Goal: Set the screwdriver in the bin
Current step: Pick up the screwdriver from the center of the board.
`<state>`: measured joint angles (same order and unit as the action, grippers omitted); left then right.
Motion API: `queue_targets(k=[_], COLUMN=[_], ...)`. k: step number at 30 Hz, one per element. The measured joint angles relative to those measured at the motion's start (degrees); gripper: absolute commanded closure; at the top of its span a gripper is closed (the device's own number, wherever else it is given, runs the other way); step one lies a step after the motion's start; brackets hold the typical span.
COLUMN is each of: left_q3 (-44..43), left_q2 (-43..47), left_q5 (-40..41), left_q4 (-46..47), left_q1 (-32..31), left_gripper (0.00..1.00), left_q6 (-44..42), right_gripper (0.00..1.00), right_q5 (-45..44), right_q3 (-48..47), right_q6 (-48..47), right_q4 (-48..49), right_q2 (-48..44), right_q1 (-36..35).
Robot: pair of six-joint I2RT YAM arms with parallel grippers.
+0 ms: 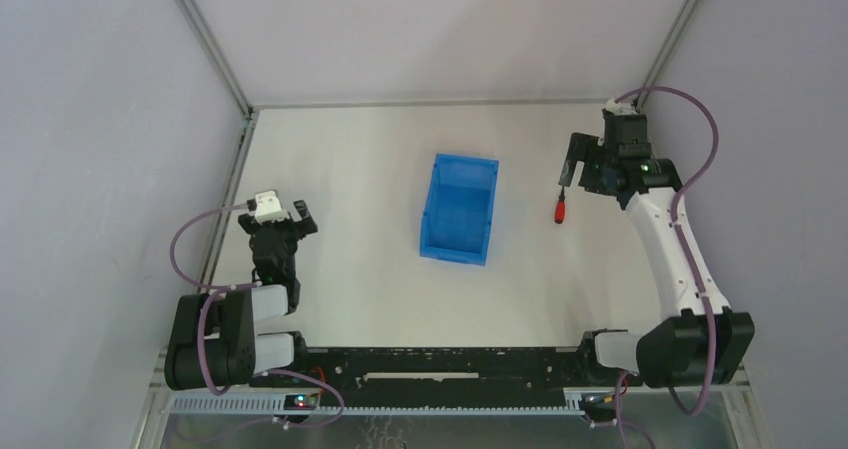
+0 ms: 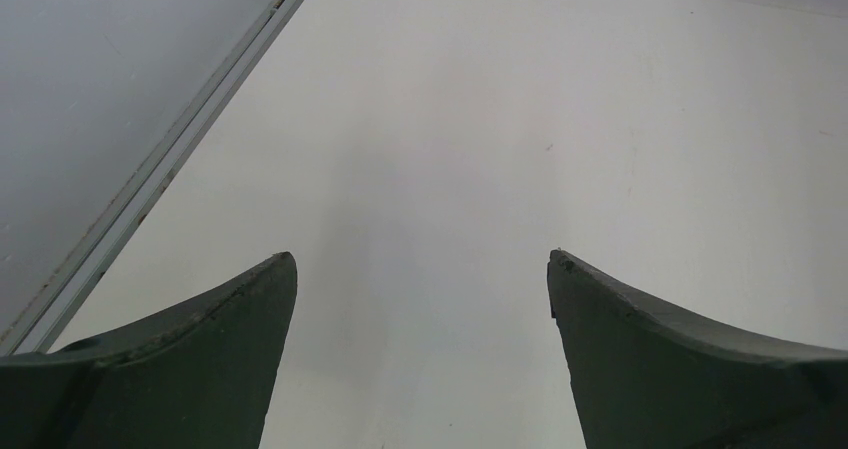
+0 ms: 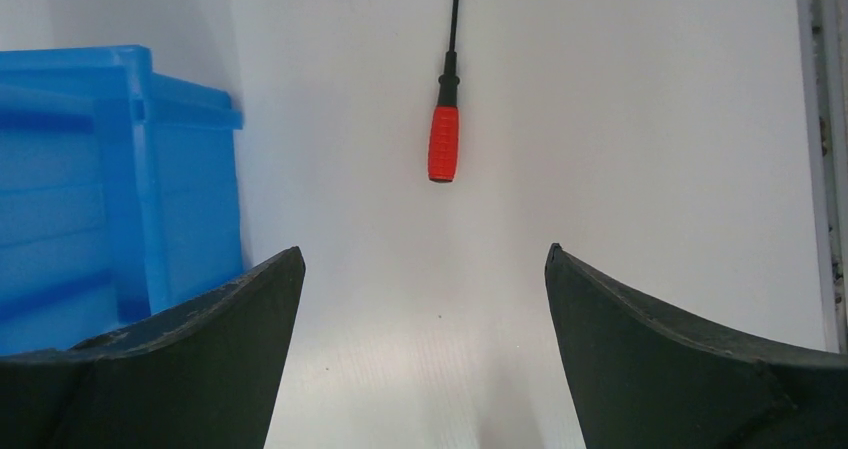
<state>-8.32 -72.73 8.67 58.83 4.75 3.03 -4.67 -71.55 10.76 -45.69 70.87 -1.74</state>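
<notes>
The screwdriver (image 1: 561, 207), with a short red handle and a thin black shaft, lies on the white table just right of the bin (image 1: 459, 209), apart from it. The bin is a bright blue box at mid-table, and nothing shows inside it. My right gripper (image 1: 578, 164) hangs open above the table beside the screwdriver. In the right wrist view the screwdriver (image 3: 443, 143) lies ahead of the open gripper (image 3: 422, 256), centred between the fingers with its handle end nearest. The bin wall (image 3: 100, 179) is at the left. My left gripper (image 1: 290, 221) is open and empty at the left, and it sees only bare table (image 2: 422, 259).
Grey walls enclose the table on three sides. A metal rail (image 2: 170, 164) runs along the left edge, close to my left gripper. Another rail (image 3: 822, 119) runs along the right edge, near my right gripper. The arm bases stand on the black front bar (image 1: 440, 361).
</notes>
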Motion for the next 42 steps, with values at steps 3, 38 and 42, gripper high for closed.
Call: queue_targets(k=[3, 38, 42], left_q3=[0.0, 0.0, 0.0], left_q2=[0.0, 0.0, 0.0], left_q5=[0.0, 0.0, 0.0], left_q4=[0.0, 0.0, 0.0], left_q1=[0.0, 0.0, 0.0], left_gripper=[0.00, 0.00, 0.00], left_q6=[0.0, 0.0, 0.0], right_gripper=[0.03, 0.19, 0.34], right_q5=[0.0, 0.3, 0.7], right_q3=[-1.5, -6.2, -6.2], right_q6=[0.0, -0.2, -0.2], right_q4=[-0.1, 3.6, 4.2], right_q2=[4.1, 39.1, 40.7], right_q1=[-0.2, 0.6, 0.7])
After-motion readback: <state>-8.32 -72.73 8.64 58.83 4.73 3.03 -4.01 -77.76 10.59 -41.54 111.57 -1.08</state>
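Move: The screwdriver lies on the table with its red handle end towards me, its middle about 7 cm ahead of my right hand, straight in line and some 21 cm below. The blue bin stands roughly 21 cm to my right hand's left, about 5 cm ahead and some 19 cm lower. From my left hand, the screwdriver is about 59 cm to the right, 6 cm ahead and 10 cm down. I sink my right hand about 20 cm onto the red handle, easing some 5 cm forward mostly in the first half and tipping the fingers about 30 degrees further down until they point steeply at the table. Near the bottom I begin to narrow the open fingers, one on each side of the handle, without pinching it yet. ##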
